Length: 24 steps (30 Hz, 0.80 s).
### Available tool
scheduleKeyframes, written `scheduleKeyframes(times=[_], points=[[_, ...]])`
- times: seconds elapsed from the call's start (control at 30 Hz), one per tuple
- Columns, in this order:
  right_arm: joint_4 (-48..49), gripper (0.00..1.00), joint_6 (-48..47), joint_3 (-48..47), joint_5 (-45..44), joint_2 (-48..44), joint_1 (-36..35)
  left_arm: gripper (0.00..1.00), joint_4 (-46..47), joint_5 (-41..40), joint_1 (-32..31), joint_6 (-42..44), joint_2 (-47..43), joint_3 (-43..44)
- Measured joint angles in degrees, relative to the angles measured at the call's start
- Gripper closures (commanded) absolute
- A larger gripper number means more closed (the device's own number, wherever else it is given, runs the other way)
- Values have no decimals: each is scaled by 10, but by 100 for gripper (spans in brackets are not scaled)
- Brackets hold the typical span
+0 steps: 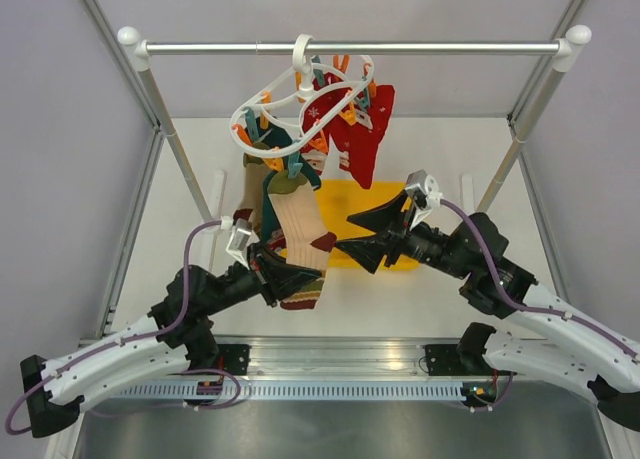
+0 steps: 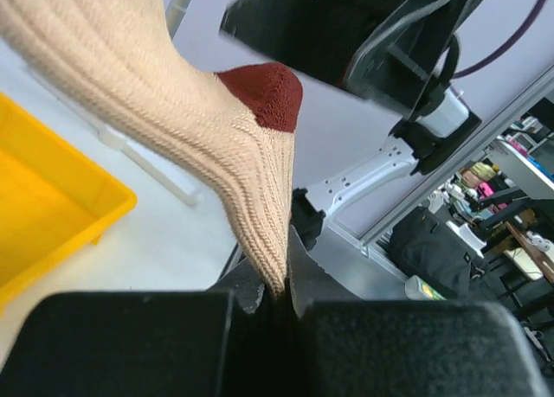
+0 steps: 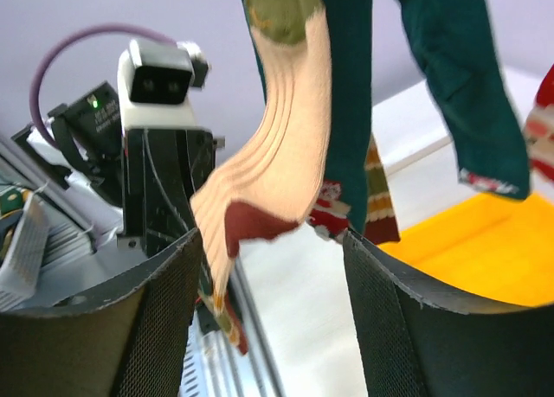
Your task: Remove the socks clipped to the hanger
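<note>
A white ring hanger (image 1: pixel 281 101) hangs from the rail with several socks clipped to it: a red one (image 1: pixel 366 137), dark teal ones (image 1: pixel 287 167) and a beige ribbed sock with a dark red heel (image 1: pixel 299 222). My left gripper (image 1: pixel 303 275) is shut on the beige sock's lower part; in the left wrist view the knit (image 2: pixel 173 112) is pinched between my fingertips (image 2: pixel 305 284). My right gripper (image 1: pixel 345 232) stands open just right of the red heel. In the right wrist view the beige sock (image 3: pixel 286 155) hangs ahead of its open gripper (image 3: pixel 273 276), with nothing between the fingers.
A yellow bin (image 1: pixel 345 197) sits on the table behind the socks, also in the wrist views (image 2: pixel 43 189) (image 3: pixel 485 250). The metal rail (image 1: pixel 350 48) with white end knobs spans the top on slanted posts. Teal socks (image 3: pixel 459 86) hang to the left.
</note>
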<state>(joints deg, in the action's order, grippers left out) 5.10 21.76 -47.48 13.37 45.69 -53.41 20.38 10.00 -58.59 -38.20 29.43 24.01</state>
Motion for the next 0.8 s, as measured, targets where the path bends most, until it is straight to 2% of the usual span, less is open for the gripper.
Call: scheduleKeyframes(times=[0.13, 0.4, 0.57, 0.8], points=[[5, 29, -46, -46, -14, 27, 0, 98, -51, 6, 0, -15, -14, 0], [34, 28, -104, -161, -7, 163, 2, 98, -106, 31, 0, -40, -30, -1], [41, 28, -115, -212, 28, 225, 16, 98, -120, 40, 0, -49, -38, -1], [82, 27, -94, -233, 98, 247, 62, 98, -132, 41, 0, -57, -45, -1]])
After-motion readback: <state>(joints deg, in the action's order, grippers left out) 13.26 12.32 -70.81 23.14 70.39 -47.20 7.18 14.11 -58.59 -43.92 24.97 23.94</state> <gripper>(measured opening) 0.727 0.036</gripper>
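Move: The teal clip pinning the beige sock's olive cuff to the hanger rim is about 8 cm ahead of the right hand, 9 cm to its left and 9 cm above it. An orange-yellow clip is 3 cm left of the teal one, and an orange clip stands 4 cm right of it and 4 cm farther out. The sock's maroon heel is about 4 cm left of the right hand and 1 cm back. From the left hand, the teal clip is roughly 13 cm ahead, 4 cm left and 14 cm up. To the teal clip the right hand climbs some 8 cm while reaching about as far forward and 6 cm left, rising first. It rolls about 15 degrees, forward side up, and brings its still-open fingers around the clip without closing. The left hand keeps its pinch on the sock and eases it down and a little back. ##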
